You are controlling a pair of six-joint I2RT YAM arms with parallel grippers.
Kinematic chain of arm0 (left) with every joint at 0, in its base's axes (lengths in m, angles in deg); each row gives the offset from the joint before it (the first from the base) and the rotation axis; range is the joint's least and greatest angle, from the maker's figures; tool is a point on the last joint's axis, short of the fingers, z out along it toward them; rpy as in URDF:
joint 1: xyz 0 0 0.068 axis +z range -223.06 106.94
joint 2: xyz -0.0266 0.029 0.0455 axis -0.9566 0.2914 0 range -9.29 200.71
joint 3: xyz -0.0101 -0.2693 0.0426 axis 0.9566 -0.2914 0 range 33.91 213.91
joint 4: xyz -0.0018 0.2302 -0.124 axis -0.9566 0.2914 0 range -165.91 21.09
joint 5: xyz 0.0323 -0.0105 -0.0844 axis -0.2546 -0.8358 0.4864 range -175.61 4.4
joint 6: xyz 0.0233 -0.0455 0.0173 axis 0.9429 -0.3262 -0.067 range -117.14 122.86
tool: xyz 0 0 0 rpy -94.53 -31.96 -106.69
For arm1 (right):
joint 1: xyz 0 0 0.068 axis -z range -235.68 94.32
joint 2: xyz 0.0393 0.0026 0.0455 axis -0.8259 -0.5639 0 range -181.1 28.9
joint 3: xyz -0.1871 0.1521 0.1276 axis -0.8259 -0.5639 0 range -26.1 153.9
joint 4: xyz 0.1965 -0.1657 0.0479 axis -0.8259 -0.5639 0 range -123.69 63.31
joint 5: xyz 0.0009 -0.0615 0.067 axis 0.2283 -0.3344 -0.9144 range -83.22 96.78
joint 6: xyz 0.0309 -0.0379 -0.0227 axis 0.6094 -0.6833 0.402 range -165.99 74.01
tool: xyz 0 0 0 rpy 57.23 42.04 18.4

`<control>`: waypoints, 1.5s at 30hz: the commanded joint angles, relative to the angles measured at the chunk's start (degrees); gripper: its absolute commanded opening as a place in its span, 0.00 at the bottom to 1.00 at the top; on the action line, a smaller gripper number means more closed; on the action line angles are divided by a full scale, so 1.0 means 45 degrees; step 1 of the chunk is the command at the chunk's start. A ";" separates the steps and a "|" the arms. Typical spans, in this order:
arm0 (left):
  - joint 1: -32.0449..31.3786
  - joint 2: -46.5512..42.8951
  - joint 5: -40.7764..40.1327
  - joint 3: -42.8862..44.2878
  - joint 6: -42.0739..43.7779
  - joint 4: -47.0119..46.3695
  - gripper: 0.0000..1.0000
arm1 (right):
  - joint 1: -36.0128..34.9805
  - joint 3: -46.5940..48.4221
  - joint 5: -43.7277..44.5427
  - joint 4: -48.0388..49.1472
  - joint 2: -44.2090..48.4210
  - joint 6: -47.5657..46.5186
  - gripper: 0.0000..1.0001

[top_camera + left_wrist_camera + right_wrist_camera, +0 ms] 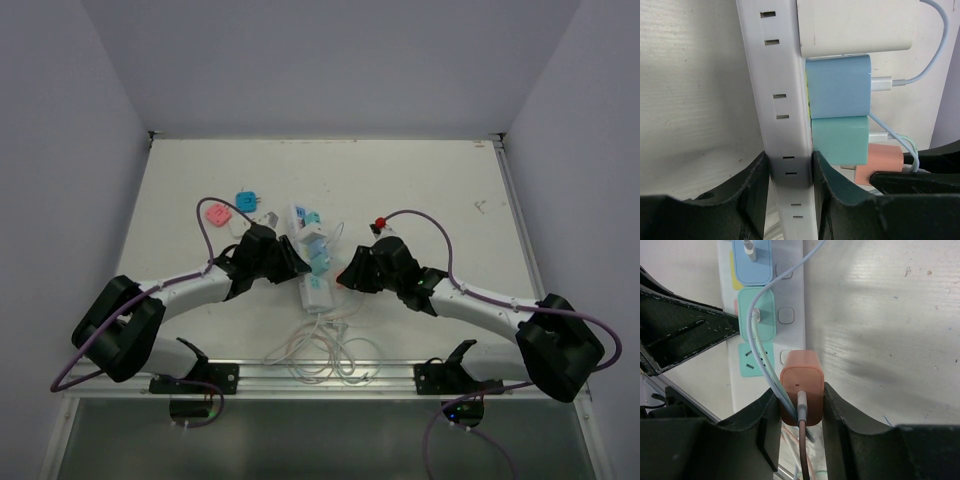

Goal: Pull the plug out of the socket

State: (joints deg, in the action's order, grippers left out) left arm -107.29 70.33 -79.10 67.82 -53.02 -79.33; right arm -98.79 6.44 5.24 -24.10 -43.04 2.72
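Note:
The socket is a long white power strip [318, 292], with coloured outlet faces in the right wrist view [790, 285]. My left gripper [292, 258] is shut on the strip's outlet face and back, the jaws [789, 167] touching both sides. My right gripper [345, 272] is shut on an orange plug [802, 382] with a brown cable, its jaws [801, 400] pressing both flanks. The orange plug [885, 165] is held clear of the strip's face. A green outlet [751, 360] beside it is free. A teal plug [756, 312], a blue plug [752, 262] and a white adapter [855, 25] stay plugged in.
A pink square adapter [214, 214] and a blue one [246, 201] lie on the table left of the strip. A small red piece [379, 223] is on my right arm, at its cable's end. Loose white cords [325, 355] coil at the near edge by the rail.

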 commanded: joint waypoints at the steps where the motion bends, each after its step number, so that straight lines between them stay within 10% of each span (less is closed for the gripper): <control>1: 0.0148 0.0238 -0.1214 -0.0134 0.1070 0.1287 0.00 | 0.0010 0.0095 -0.0088 0.0030 0.0049 -0.0199 0.31; 26: 0.0148 0.0238 -0.0781 0.0003 0.1265 0.1034 0.00 | 0.0010 0.0660 0.6494 -0.5263 0.3172 -0.0276 0.74; 45: 0.0148 0.0121 -0.0508 -0.0133 0.1265 0.0975 0.00 | -0.0009 0.3394 0.0030 -0.0811 -0.1176 -0.1509 0.75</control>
State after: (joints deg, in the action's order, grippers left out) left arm -107.16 70.33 -78.80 68.54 -51.57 -78.56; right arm -98.77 18.55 9.37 -31.97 -45.16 -5.87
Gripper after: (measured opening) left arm 0.391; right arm 0.766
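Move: The orange plug, already off the strip, sits in the right fingers. The bare table where it goes is about 3 cm to their right, 1 cm back and roughly 5 cm below. The green plug stands about 4 cm ahead and 4 cm left, 1 cm lower; the blue plug is 4 cm beyond it and a touch farther left. The empty socket is level ahead, 5 cm left, 3 cm below. From the left hand, the green plug lies 1 cm ahead, 3 cm right, 2 cm above. The orange plug is let go as the right fingers open and the hand swings right about 10 cm, dipping slightly and rolling clockwise. Opening wide, it then rises and sweeps back left over the dropped plug while the wrist unrolls, ending forward of its start and some 5 cm higher, above and just right of the green plug. The left hand stays put, still pinching the strip. ##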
